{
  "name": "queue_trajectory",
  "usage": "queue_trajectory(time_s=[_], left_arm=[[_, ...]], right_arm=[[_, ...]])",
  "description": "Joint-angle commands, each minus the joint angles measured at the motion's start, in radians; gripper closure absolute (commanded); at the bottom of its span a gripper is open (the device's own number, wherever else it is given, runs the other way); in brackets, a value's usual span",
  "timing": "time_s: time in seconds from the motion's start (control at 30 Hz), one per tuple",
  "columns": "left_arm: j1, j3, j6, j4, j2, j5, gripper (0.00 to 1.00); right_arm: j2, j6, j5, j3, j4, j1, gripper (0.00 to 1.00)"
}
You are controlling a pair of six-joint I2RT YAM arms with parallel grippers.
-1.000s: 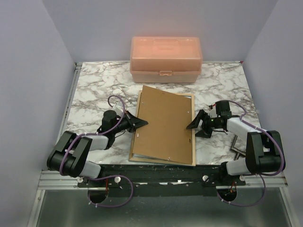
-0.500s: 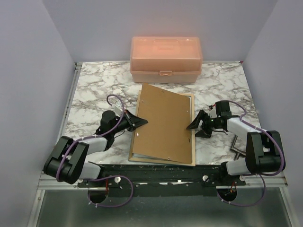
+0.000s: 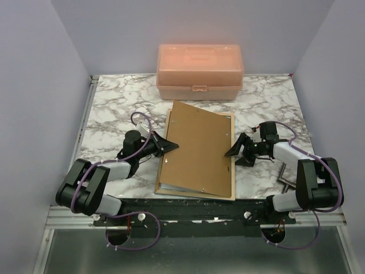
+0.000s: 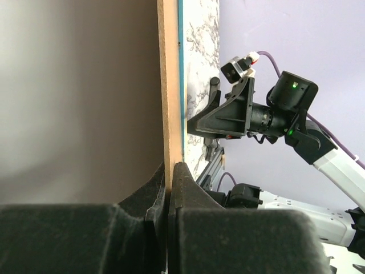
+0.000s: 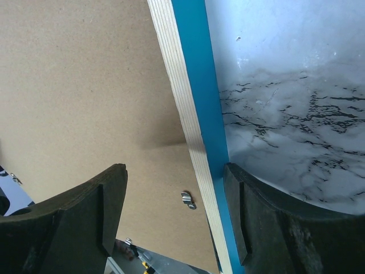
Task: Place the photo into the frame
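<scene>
The frame [image 3: 232, 184] lies flat mid-table; its rim is light wood with a blue outer side [image 5: 194, 85]. A brown backing board [image 3: 197, 148] is tilted over it, its left edge held up. The photo is hidden. My left gripper [image 3: 174, 146] is at the board's left edge, with its fingers [image 4: 185, 182] shut on that thin edge. In the left wrist view the gripper [image 4: 169, 168] faces the frame's blue side [image 4: 180, 85]. My right gripper [image 3: 232, 153] is open astride the frame's right rim. In the right wrist view the gripper [image 5: 174, 171] has one finger over the board [image 5: 85, 85] and one outside the blue side.
A pink plastic box [image 3: 199, 64] stands at the back of the marble table [image 3: 114, 108]. A small dark metal piece [image 3: 283, 174] lies by the right arm. A metal turn clip [image 5: 189, 200] sits on the board near the rim. Lilac walls close in both sides.
The left arm shifted a little, and its gripper tip edged slightly toward the back along the board's left edge. Frame and right gripper stay where they were; the board's left side rose slightly.
</scene>
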Motion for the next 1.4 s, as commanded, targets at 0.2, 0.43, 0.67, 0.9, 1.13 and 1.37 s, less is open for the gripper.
queue_trajectory(time_s=[0.2,0.43,0.67,0.9,1.13,1.37], left_arm=[[-0.002,0.047,0.036,0.081,0.064,0.020,1.00],[-0.001,0.069,0.038,0.083,0.070,0.017,1.00],[0.029,0.066,0.032,0.096,0.066,0.041,1.00],[0.075,0.038,0.011,0.133,0.052,0.066,1.00],[0.079,0.043,0.002,0.163,0.088,0.074,1.00],[0.054,0.037,-0.010,0.203,0.126,0.070,1.00]], right_arm=[[0.001,-0.014,0.014,0.002,-0.019,0.000,0.26],[0.000,-0.025,0.036,0.013,-0.039,-0.001,0.27],[-0.007,-0.029,0.064,0.018,-0.049,-0.001,0.36],[-0.005,-0.034,0.084,0.013,-0.052,-0.001,0.49],[-0.001,-0.036,0.089,0.006,-0.047,-0.001,0.58],[0.001,-0.028,0.079,0.003,-0.038,-0.001,0.59]])
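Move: The left hand holds the raised left edge of the brown backing board; the frame it belongs in has its middle about 9 cm to that hand's right, 3 cm back and 9 cm below, with the peach box some 26 cm ahead and 9 cm right. The right hand's open fingers straddle the frame's right rail, whose near stretch lies level with it, about 2 cm right and 2 cm below; a small metal clip sits 3 cm back and 1 cm left, 2 cm down. Keeping its pinch on the board's left edge, the left hand dips slightly and recovers, easing the board about 2 cm forward along the frame and, after a slight drift right, drawing it back left to end some 1 cm left of its start, hardly turning. Meanwhile the right hand sinks and shifts right by roughly 1 cm each, tilting about 5 degrees, and its fingers close from wide to less than half open across the right rail, the outer finger staying close beside the rail's outer side. ##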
